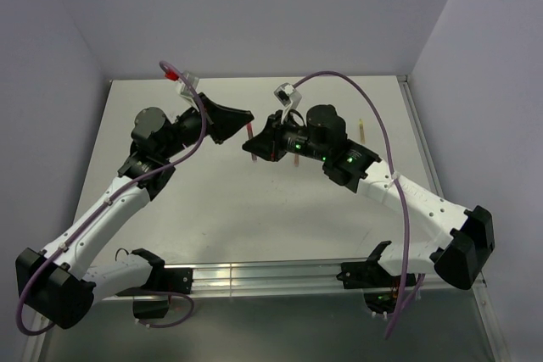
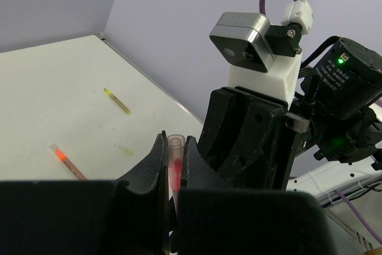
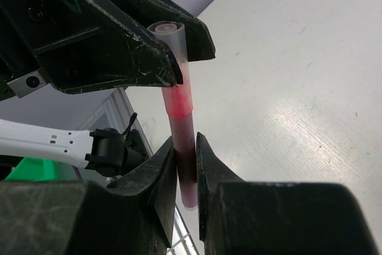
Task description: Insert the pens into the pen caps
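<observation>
My left gripper point(image 2: 175, 141) is shut on a pale translucent pen cap point(image 2: 175, 153) that points up between its fingers. A red pen point(image 3: 184, 129) runs from that cap down into my right gripper point(image 3: 186, 144), which is shut on its barrel. The pen's red tip shows through the cap's wall point(image 3: 173, 46). In the top view both grippers meet above the table's middle, left gripper point(image 1: 246, 119) just behind right gripper point(image 1: 254, 147), with the pen point(image 1: 251, 131) between them. On the table lie a yellow-green pen point(image 2: 117, 101), a small yellow-green cap point(image 2: 126, 150) and a red pen point(image 2: 67, 162).
A tan-olive stick point(image 1: 362, 129) lies near the table's right rim point(image 1: 417, 125). The right wrist camera block point(image 2: 250, 46) stands close in front of my left fingers. Grey walls close the table at the back and both sides.
</observation>
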`<state>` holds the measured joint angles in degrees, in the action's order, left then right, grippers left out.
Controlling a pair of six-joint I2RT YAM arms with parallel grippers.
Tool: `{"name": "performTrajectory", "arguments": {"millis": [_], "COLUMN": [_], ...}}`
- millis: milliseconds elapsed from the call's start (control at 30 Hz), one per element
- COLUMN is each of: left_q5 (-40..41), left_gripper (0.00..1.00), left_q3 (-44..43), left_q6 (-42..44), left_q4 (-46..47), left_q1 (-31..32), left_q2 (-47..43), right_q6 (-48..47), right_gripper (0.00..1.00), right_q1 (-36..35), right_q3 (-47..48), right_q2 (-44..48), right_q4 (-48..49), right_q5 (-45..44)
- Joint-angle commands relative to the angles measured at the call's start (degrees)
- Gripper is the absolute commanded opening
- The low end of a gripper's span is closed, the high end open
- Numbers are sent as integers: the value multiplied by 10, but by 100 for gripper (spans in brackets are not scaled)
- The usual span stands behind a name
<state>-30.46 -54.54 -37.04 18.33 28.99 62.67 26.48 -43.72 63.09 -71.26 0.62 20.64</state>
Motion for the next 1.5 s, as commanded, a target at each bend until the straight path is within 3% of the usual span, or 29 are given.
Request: {"name": "performTrajectory", "arguments": {"millis": [0, 833, 933, 967, 1167, 1267, 1467], "left_q5": [-104, -65, -38, -32, 69, 121, 242], "left_gripper": [0, 1, 20, 32, 66, 75, 78], "left_q3": [13, 4, -17, -27, -79, -108, -151], "left_q6": [23, -7, -3, -2, -4, -7, 2], "left_q4": [-77, -72, -91, -94, -130, -148, -241], "left_q1": [33, 33, 33, 33, 21, 3, -45], "left_q2": [3, 16, 18, 19, 25, 19, -10], "right_q6": [24, 28, 27, 25, 16, 15, 33], "right_gripper": [0, 0, 0, 0, 0, 0, 0], "right_q1": [43, 43, 43, 42, 32, 29, 29], "right_q3": [77, 77, 78, 78, 77, 70, 69], "right_q2": [1, 2, 0, -1, -4, -9, -42], "right_q4": [130, 95, 82, 74, 28, 2, -89], "right_q5": [-93, -90, -87, -86, -90, -96, -144]}}
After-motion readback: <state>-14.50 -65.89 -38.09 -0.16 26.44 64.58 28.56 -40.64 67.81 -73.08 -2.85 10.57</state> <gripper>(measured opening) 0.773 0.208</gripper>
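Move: The pink pen is already tip-up in its clear cap, the left fingers shut on the cap and the right on the pen below. The pen's middle lies about 4 cm below and 2 cm back of the left hand, and 2 cm above and 1 cm ahead of the right. On the table an orange pen lies some 18 cm ahead, 12 cm right and 36 cm below the left hand; a yellow pen lies about 10 cm beyond that and 24 cm farther right. The capped pen stays in the right fingers while the left, after both hands creep barely forward, open wide and let go of the cap. The left hand then draws off forward and left, about 5 cm and 4 cm, swinging nearly 20 degrees counter-clockwise and tipping down. The right carries the pen some 5 cm forward and a little right, rising about 3 cm before sinking 2, and turns slightly clockwise. ##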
